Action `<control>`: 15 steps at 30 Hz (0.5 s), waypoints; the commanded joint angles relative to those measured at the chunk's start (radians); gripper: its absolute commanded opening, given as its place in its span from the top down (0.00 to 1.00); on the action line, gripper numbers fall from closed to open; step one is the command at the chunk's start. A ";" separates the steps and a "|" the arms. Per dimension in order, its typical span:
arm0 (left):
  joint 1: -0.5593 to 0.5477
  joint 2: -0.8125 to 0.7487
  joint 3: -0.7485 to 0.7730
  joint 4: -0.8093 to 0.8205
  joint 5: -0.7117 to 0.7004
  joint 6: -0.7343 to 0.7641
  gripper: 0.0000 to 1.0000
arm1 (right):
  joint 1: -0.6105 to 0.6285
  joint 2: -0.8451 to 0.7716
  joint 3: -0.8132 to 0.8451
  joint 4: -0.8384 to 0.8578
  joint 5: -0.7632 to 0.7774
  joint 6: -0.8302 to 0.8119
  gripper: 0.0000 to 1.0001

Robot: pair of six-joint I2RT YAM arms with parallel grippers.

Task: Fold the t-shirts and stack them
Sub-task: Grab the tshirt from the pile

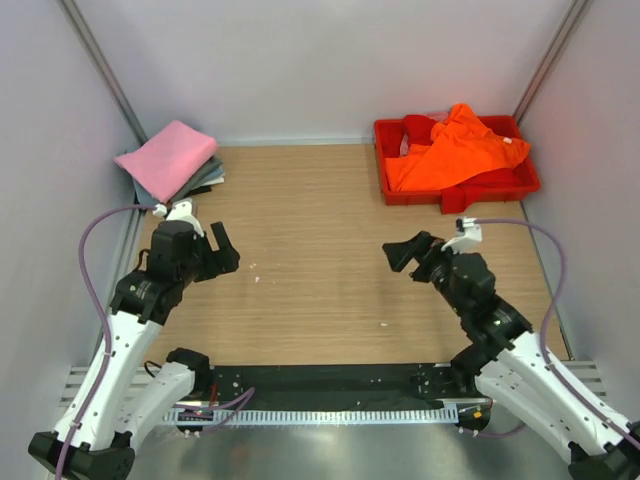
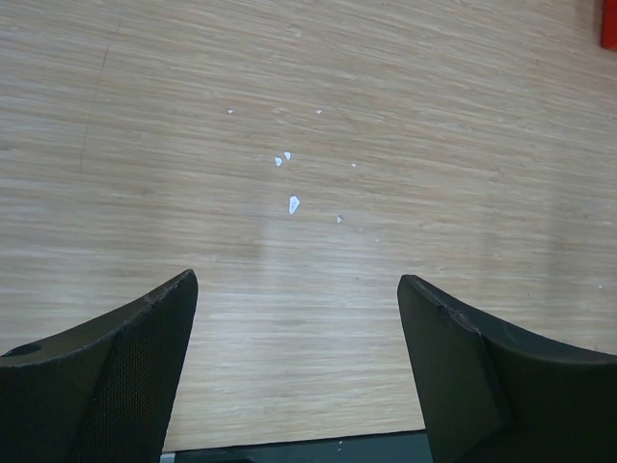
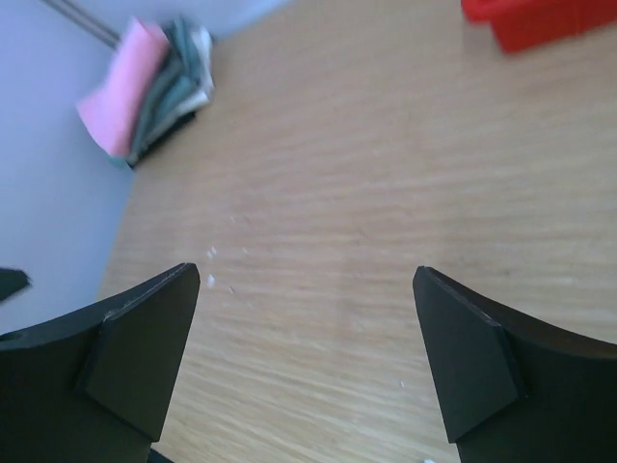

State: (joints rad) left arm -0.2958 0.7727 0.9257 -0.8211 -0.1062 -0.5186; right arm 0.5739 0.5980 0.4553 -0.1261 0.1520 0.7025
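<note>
A bright orange t-shirt (image 1: 455,150) lies crumpled in the red tray (image 1: 520,183) at the back right. A stack of folded t-shirts with a pink one (image 1: 168,158) on top and grey ones (image 1: 207,178) beneath sits at the back left; the right wrist view shows the same stack (image 3: 145,87). My left gripper (image 1: 224,248) hovers open over bare wood at the left, its fingers (image 2: 106,371) wide apart with nothing between. My right gripper (image 1: 410,252) stands open at the right, facing the middle, also holding nothing.
The wooden table (image 1: 320,250) is walled by pale panels on three sides. Small white specks (image 2: 293,204) dot the wood. A black strip (image 1: 320,380) and the arm bases run along the near edge. The red tray's corner (image 3: 540,24) shows in the right wrist view.
</note>
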 commanded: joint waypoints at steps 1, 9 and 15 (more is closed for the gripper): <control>-0.009 -0.001 0.005 0.004 -0.020 -0.009 0.15 | -0.002 -0.095 0.150 -0.124 0.170 -0.058 0.00; -0.009 0.008 0.005 0.004 -0.018 -0.011 0.15 | -0.003 -0.250 0.299 -0.143 0.339 -0.207 0.00; -0.009 0.008 0.002 0.005 -0.018 -0.011 0.15 | -0.002 -0.243 0.296 -0.083 0.535 -0.305 0.00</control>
State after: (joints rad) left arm -0.3008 0.7818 0.9257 -0.8219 -0.1127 -0.5205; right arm 0.5739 0.2993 0.7277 -0.2432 0.5148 0.4953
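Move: The orange t-shirt, topmost in the red bin, lies about 35 cm ahead of the right hand and 18 cm to its right, some 12 cm lower. A red sleeve hangs over the bin's near side about 25 cm ahead and 19 cm right of that hand; a dark red shirt sits some 42 cm ahead and 9 cm right. From the left hand the orange shirt is some 36 cm ahead and 57 cm to the right. The orange t-shirt in the bin isn't reached yet: the empty right hand climbs steeply, about 17 cm, while swinging some 10 cm to the right, closer to being in line with the bin, and drawing back slightly. Its wrist tips the fingers up to about level and turns them clockwise, from pointing left to nearly straight ahead, jaws staying wide open. ##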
